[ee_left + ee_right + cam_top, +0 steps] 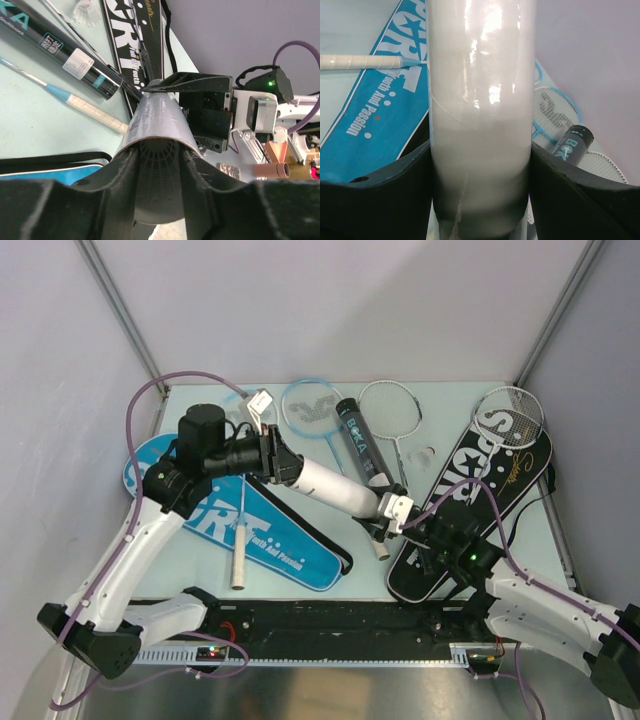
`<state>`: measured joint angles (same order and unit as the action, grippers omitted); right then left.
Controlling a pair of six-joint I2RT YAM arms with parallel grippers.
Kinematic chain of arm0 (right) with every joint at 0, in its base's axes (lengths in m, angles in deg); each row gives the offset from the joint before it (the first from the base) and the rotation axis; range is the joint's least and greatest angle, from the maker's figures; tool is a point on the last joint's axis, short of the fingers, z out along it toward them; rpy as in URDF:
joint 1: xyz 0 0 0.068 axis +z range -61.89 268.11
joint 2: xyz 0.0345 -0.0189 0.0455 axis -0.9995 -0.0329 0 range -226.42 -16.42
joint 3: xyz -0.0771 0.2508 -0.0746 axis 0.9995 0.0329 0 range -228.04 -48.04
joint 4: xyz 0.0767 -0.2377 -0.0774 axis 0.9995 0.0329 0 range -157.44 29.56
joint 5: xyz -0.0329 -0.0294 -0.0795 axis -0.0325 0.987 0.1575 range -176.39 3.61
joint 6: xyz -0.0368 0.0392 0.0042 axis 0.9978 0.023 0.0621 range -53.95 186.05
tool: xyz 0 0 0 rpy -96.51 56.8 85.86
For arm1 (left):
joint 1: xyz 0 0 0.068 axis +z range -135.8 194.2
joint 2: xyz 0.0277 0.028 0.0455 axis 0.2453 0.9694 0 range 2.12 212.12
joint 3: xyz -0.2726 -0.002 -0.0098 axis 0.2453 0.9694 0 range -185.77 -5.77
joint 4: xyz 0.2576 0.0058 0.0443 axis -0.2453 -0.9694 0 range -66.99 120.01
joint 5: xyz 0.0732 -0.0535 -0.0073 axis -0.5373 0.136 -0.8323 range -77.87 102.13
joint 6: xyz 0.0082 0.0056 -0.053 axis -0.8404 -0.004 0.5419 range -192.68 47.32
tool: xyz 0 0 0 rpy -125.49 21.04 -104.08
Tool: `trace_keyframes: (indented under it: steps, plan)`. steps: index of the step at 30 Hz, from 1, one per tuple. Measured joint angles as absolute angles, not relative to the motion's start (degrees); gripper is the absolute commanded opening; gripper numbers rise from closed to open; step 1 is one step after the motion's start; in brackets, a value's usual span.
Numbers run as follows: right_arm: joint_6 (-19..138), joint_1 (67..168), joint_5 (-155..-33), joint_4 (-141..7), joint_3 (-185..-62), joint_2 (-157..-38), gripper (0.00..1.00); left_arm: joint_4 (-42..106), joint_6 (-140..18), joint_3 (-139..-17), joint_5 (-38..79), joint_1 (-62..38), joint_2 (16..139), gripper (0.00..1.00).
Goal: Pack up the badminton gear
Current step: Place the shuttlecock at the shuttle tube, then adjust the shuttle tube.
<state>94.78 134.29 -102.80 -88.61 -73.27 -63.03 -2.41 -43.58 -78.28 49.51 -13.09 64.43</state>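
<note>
A white tube (335,488) hangs slanted above the table between both grippers. My right gripper (392,512) is shut on its lower end (479,100). My left gripper (287,463) is at its upper, open end (157,112). The fingers there stand apart just inside the mouth, with a meshed, shuttlecock-like skirt (159,157) between them. A black tube (360,440) lies at the back centre. A blue cover (285,540) lies on the left with a racket (240,540) on it. A black cover (480,495) lies on the right. One white shuttlecock (428,455) lies loose beside it.
A light-blue-framed racket (312,405) and a silver-framed racket (390,405) lie at the back. Another silver racket (510,415) rests on the black cover's top. Grey walls close the table at back and sides. The arm bases run along the near edge.
</note>
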Motion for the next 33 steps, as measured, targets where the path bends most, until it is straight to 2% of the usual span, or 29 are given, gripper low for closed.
trace_keyframes:
  steps: [6,13,20,25,33]
  plan:
    - [93.8,134.2,-102.0,-87.6,-73.8,-61.8,0.46,-4.1,-44.6,-81.5,45.1,-13.2,63.6,0.62]
    - [93.3,134.2,-103.4,-84.6,-74.3,-60.8,0.46,-3.9,-44.8,-89.0,40.2,-13.3,62.1,0.66]
    - [90.0,134.3,-104.5,-83.3,-74.3,-60.9,0.42,-2.3,-47.4,-90.6,35.5,-13.3,57.9,0.83]
    - [80.4,134.5,-101.9,-87.2,-74.3,-61.7,0.41,-0.7,-50.2,-86.0,32.0,-13.3,52.7,0.98]
    - [58.5,137.8,-94.8,-103.0,-74.5,-66.8,0.40,11.9,-50.0,-69.1,35.6,-13.4,49.1,1.00]
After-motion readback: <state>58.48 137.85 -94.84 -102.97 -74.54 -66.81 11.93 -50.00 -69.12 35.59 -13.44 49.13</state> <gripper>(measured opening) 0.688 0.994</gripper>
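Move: The left fingers are at the shuttle tube's mouth, right at their hand point, with the shuttlecock just inside, roughly 4 cm to the right and a little lower. From the right hand, which grips the tube, that mouth lies some 21 cm left, level fore and aft, about 10 cm above. The black BOKA tube lies about 33 cm ahead and 21 cm right of the left hand; the blue bag is 11 cm ahead and 18 cm left of it, both some 32 cm below. The left fingertips come out of the tube's mouth, spreading from partly to fully open and leaving the shuttlecock behind; that hand lifts about 11 cm while drawing left some 5 cm, tips its fingers down, then sinks about 6 cm. The right hand keeps its grip on the tube, nearly in place at first, then rises about 5 cm and tilts some 35 degrees to swing the mouth up and forward. ##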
